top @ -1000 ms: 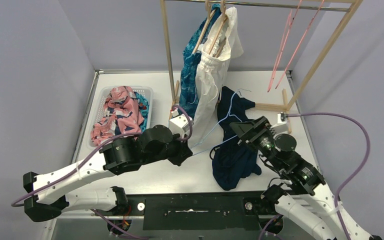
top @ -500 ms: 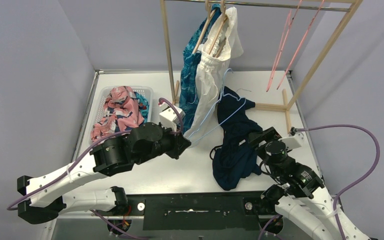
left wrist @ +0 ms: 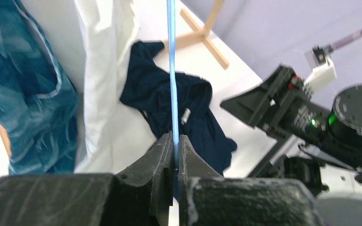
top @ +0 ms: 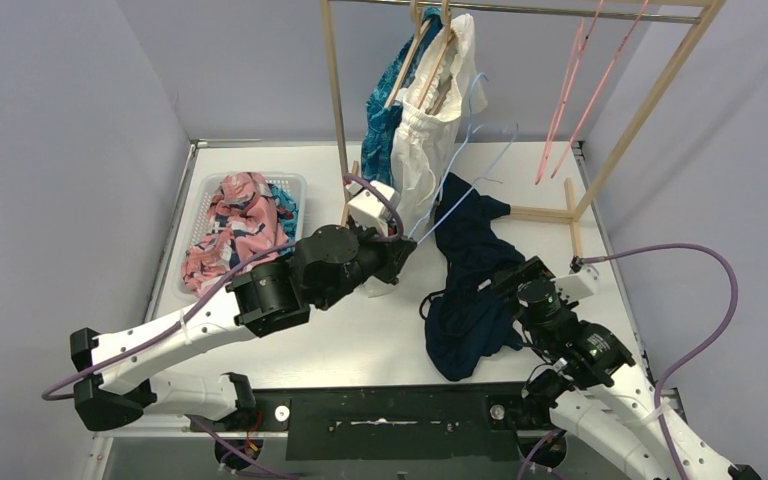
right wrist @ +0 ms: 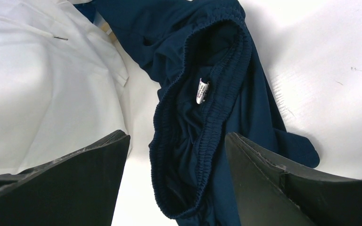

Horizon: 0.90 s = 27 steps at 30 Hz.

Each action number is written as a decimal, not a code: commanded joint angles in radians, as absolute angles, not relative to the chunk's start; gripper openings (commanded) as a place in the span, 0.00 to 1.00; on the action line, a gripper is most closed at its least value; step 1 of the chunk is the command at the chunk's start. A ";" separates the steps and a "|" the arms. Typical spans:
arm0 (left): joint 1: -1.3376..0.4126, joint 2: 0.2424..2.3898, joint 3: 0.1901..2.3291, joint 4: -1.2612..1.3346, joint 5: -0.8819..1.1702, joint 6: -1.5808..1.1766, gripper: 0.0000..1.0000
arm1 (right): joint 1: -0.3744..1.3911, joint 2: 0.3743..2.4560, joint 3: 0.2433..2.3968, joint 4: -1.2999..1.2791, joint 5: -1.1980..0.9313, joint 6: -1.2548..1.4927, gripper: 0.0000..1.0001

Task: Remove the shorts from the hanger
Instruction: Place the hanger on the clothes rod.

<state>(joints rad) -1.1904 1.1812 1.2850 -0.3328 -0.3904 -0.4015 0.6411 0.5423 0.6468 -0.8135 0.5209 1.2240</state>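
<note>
My left gripper [top: 403,255] is shut on the wire of a light blue hanger [top: 470,185], which slants up toward the rack. The left wrist view shows that hanger [left wrist: 171,70] pinched between the closed jaws of the left gripper [left wrist: 175,137]. Plain navy shorts [top: 470,290] lie crumpled on the table, off the hanger. My right gripper [top: 507,283] hovers open over them, with the navy shorts' elastic waistband [right wrist: 207,117] between the spread fingers of the right gripper [right wrist: 176,136]. White drawstring shorts [top: 430,130] and blue leaf-pattern shorts [top: 383,135] hang from wooden hangers.
A wooden rack [top: 338,110] stands at the back with two bare pink hangers [top: 570,90]. A white basket [top: 205,185] at the left holds pink-and-navy floral shorts [top: 240,225] and a bit of teal fabric [top: 286,205].
The left gripper has lifted the blue hanger up and back toward the rack, away from the navy shorts. The right gripper has opened wider and drawn slightly nearer.
</note>
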 commanded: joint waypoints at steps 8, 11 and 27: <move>-1.191 1.348 1.509 -0.065 -0.530 -0.167 0.00 | 0.636 0.493 0.606 -0.782 0.577 1.271 0.76; -1.191 1.389 1.551 -0.029 -0.545 -0.132 0.00 | 0.636 0.487 0.607 -0.785 0.576 1.271 0.76; -1.127 1.657 1.927 -0.147 -0.514 -0.141 0.00 | 0.637 0.470 0.600 -0.786 0.534 1.276 0.77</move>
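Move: The left hand already pinches the blue hanger; the bare stretch of clothes rod it is bound for lies about 20 cm ahead, 14 cm to the right and 28 cm above. The white shorts hang some 13 cm ahead, 2 cm right, roughly level; the pink hangers 17 cm ahead, 24 cm right, 12 cm higher. The navy shorts lie about 6 cm ahead, 12 cm right, 32 cm below. From the right hand that rod stretch is some 18 cm ahead, 4 cm left, 46 cm up. Keeping its shut pinch on the lower part of the blue hanger, the left hand carries it up, forward and to the right, about 15 cm in all in near-equal parts, past the right side of the white shorts towards the bare rod. On the way the fingers tip up some 15 degrees and swing slightly counter-clockwise. ##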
